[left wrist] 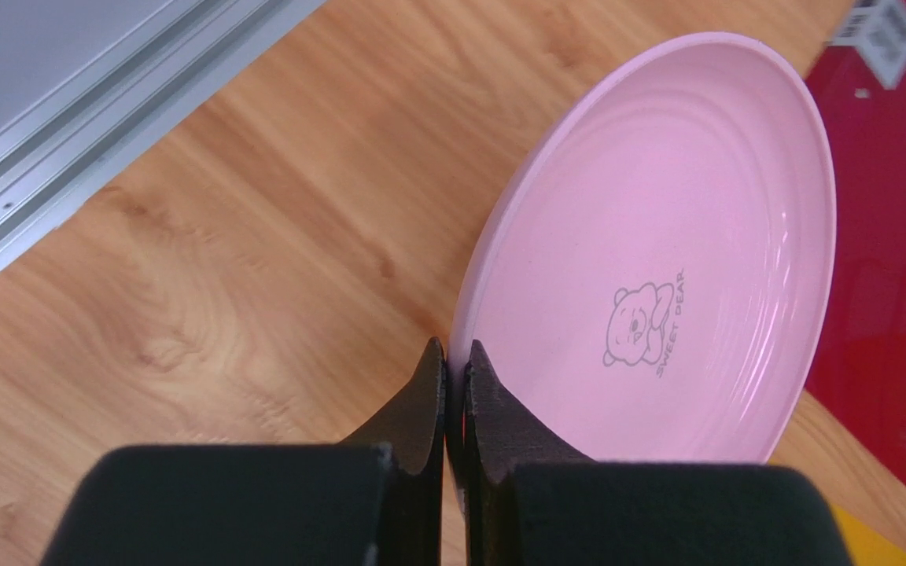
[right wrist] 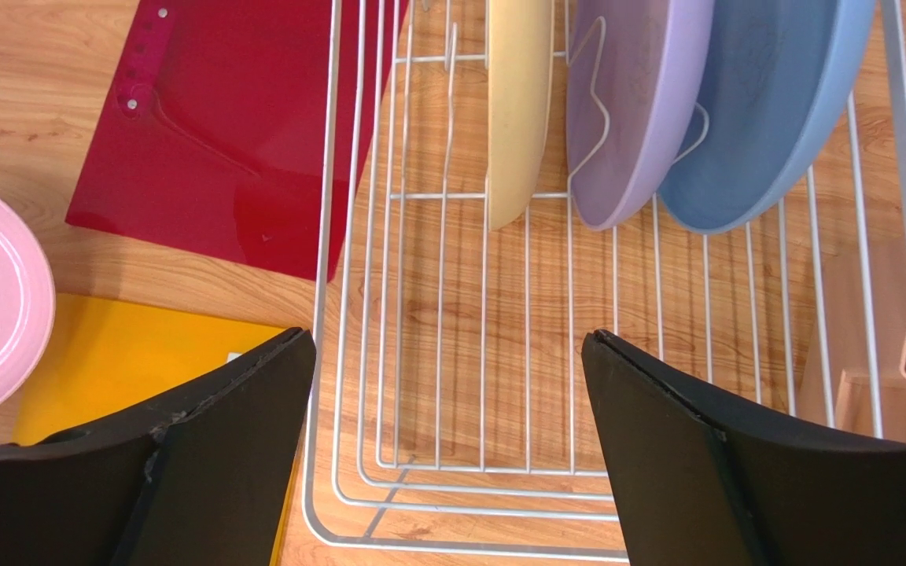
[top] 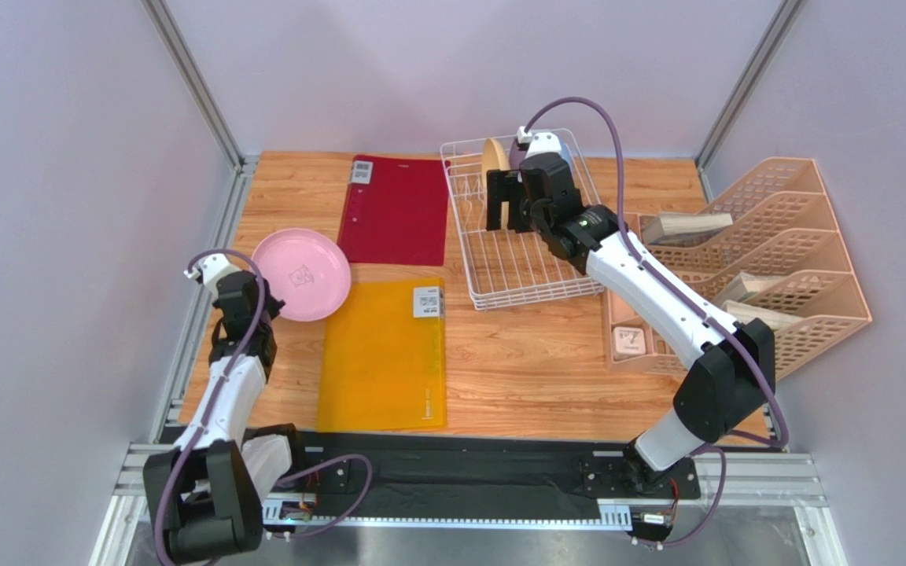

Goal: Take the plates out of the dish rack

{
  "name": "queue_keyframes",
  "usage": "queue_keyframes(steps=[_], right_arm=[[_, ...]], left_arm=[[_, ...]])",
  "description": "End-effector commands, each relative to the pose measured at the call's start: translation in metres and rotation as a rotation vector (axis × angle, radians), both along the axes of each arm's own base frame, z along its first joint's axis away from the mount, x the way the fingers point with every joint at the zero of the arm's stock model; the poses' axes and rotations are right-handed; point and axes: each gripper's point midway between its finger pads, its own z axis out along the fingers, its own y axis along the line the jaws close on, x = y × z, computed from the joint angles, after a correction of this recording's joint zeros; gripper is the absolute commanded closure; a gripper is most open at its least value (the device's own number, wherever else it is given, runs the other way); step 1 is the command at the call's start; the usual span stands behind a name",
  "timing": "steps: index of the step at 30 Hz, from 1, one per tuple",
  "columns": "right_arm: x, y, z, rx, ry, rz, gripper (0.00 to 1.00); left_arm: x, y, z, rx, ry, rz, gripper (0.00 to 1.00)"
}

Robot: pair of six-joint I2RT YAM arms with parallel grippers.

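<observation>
The pink plate (top: 301, 274) is held above the wood at the left, partly over the yellow folder. My left gripper (left wrist: 455, 354) is shut on the pink plate's (left wrist: 659, 260) near rim, which runs between the jaws. The white wire dish rack (top: 517, 277) stands at the back centre. In it, upright between the prongs, are a cream plate (right wrist: 519, 106), a lavender plate (right wrist: 635, 106) and a light blue plate (right wrist: 765, 106). My right gripper (right wrist: 446, 342) hangs open above the dish rack's (right wrist: 422, 472) near part, holding nothing; in the top view the right gripper (top: 512, 206) is just short of the cream plate (top: 494, 153).
A red folder (top: 396, 210) lies left of the rack and a yellow folder (top: 383, 354) lies in front of it. A peach lattice file organiser (top: 777, 260) holding papers stands at the right. Metal frame rails run along the table's left edge.
</observation>
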Motion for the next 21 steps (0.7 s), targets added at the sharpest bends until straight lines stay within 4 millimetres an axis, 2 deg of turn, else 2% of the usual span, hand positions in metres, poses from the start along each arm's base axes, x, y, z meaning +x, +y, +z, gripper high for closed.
queue_keyframes(steps=[1,2,3,8,9,14,19,21], right_arm=[[-0.003,-0.006,0.018,0.027,-0.043,0.0,0.1],[-0.003,-0.005,0.017,0.028,-0.041,0.004,0.1],[-0.002,-0.005,0.013,0.027,-0.033,0.003,0.1],[-0.001,-0.003,0.002,0.016,-0.01,0.007,0.1],[0.0,-0.004,0.001,0.012,-0.008,0.005,0.1],[0.004,-0.004,-0.01,-0.001,0.014,0.004,0.1],[0.01,-0.006,-0.018,-0.01,0.032,-0.001,0.1],[0.011,-0.01,-0.018,-0.021,0.031,-0.012,0.1]], left_arm=[[0.018,0.015,0.003,-0.069,-0.061,0.012,1.0],[0.022,0.016,-0.006,-0.091,-0.05,0.007,1.0],[0.028,0.018,-0.003,-0.098,-0.072,0.002,1.0],[0.045,0.037,-0.015,-0.158,-0.052,0.027,1.0],[0.049,0.039,-0.013,-0.161,-0.073,0.028,1.0],[0.058,0.055,-0.019,-0.176,-0.057,0.056,1.0],[0.063,0.058,-0.028,-0.2,-0.022,0.058,1.0],[0.064,0.06,-0.03,-0.209,-0.006,0.066,0.96]])
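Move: The pink plate, already pinched by its near rim in the left hand, is being taken to the bare wood roughly 12 cm ahead, 2 cm right and 11 cm below that hand. The red folder's middle lies some 31 cm ahead and 18 cm right of the hand, the yellow folder's 3 cm back and 18 cm right, both 12 cm down. From the open right hand, the yellow plate stands about 17 cm ahead, 2 cm left and 11 cm lower, with the purple plate 6 cm right of it. The pink plate, still held by its rim in the shut left fingers, is first lowered about 5 cm with a drift to the left. It is then carried level, forward and left, over the bare wood left of the folders, the wrist rolling its left side down some 10 degrees. Over the rack, the right hand sinks a couple of centimetres, fingers staying wide open. ##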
